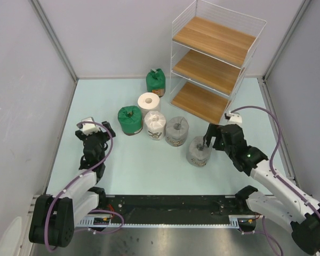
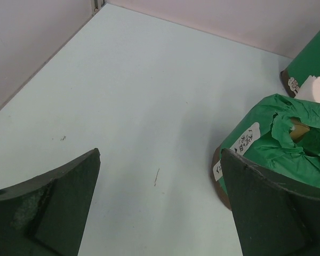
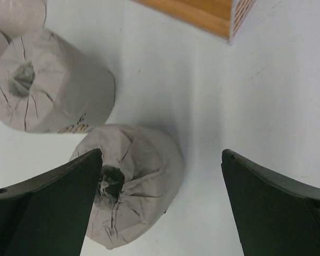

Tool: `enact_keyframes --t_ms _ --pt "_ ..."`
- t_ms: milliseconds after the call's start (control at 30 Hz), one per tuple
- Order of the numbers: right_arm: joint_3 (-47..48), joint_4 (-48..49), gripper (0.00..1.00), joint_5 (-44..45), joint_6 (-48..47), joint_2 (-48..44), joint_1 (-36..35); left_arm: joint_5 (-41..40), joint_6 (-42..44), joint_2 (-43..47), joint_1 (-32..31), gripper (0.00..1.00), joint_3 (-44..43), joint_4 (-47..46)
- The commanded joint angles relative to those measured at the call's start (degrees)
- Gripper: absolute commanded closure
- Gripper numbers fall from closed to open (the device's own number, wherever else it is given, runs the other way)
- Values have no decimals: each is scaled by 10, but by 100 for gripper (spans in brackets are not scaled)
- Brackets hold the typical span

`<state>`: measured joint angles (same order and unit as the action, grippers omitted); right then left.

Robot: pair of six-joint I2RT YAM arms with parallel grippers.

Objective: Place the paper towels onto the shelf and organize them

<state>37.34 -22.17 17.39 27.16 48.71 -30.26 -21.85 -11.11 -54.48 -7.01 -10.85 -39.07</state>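
Six rolls stand on the table left of the shelf (image 1: 216, 58): a green one (image 1: 156, 81), a bare white one (image 1: 149, 101), a second green one (image 1: 130, 119), a white-wrapped one (image 1: 154, 125) and two grey ones (image 1: 176, 130) (image 1: 199, 151). My right gripper (image 1: 212, 134) is open just above and beside the nearer grey roll (image 3: 133, 181). In the right wrist view (image 3: 161, 153) that roll lies under the left finger. My left gripper (image 1: 98, 137) is open and empty, left of the nearer green roll (image 2: 277, 138), with bare table between its fingers (image 2: 161, 154).
The shelf's three wooden boards hold nothing; its bottom corner (image 3: 202, 13) shows just beyond the right gripper. The second grey roll (image 3: 48, 85) stands close to the near one. Grey walls (image 1: 21, 80) enclose the table on three sides.
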Motion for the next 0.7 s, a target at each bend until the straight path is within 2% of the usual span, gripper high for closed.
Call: enact_keyframes --t_ms 0,233,500,600,667 --pt "25 -19 3 12 -12 30 -45 3 -9 -3 -2 0 -25 6" --pt "25 -25 12 54 -2 62 -104 -7 -10 -8 -2 0 -27 10" --pt "25 -48 21 103 24 92 -111 -6 -10 -14 -2 0 -30 11" --pt "25 -47 27 106 29 111 -113 -7 -9 -16 -2 0 -32 13" --pt "25 -44 37 106 31 125 -114 -7 -8 -19 -2 0 -34 15"
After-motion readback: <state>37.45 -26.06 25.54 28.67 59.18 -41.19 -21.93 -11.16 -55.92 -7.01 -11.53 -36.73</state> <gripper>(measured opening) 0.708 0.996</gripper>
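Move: The near grey roll that the right hand goes for has its middle about 7 cm to the left, 2 cm back and 10 cm below. The second grey roll stands some 10 cm farther left and 9 cm farther out than that roll. The bottom shelf board's middle is about 25 cm ahead of the right hand, 4 cm left and 14 cm down. From the left hand, the near grey roll lies roughly 44 cm right, 8 cm back and 9 cm below. The right hand brings its open fingers astride the right rim of the near grey roll, the left finger at the core hole and the right one beyond the outer side; firm contact can't be seen. It sinks about 5 cm, first going left and back some 3 and 2 cm, then easing right a centimetre. The wrist tips down and rolls its left side down, some 10 degrees each, while the fingers begin to close, still well open. ##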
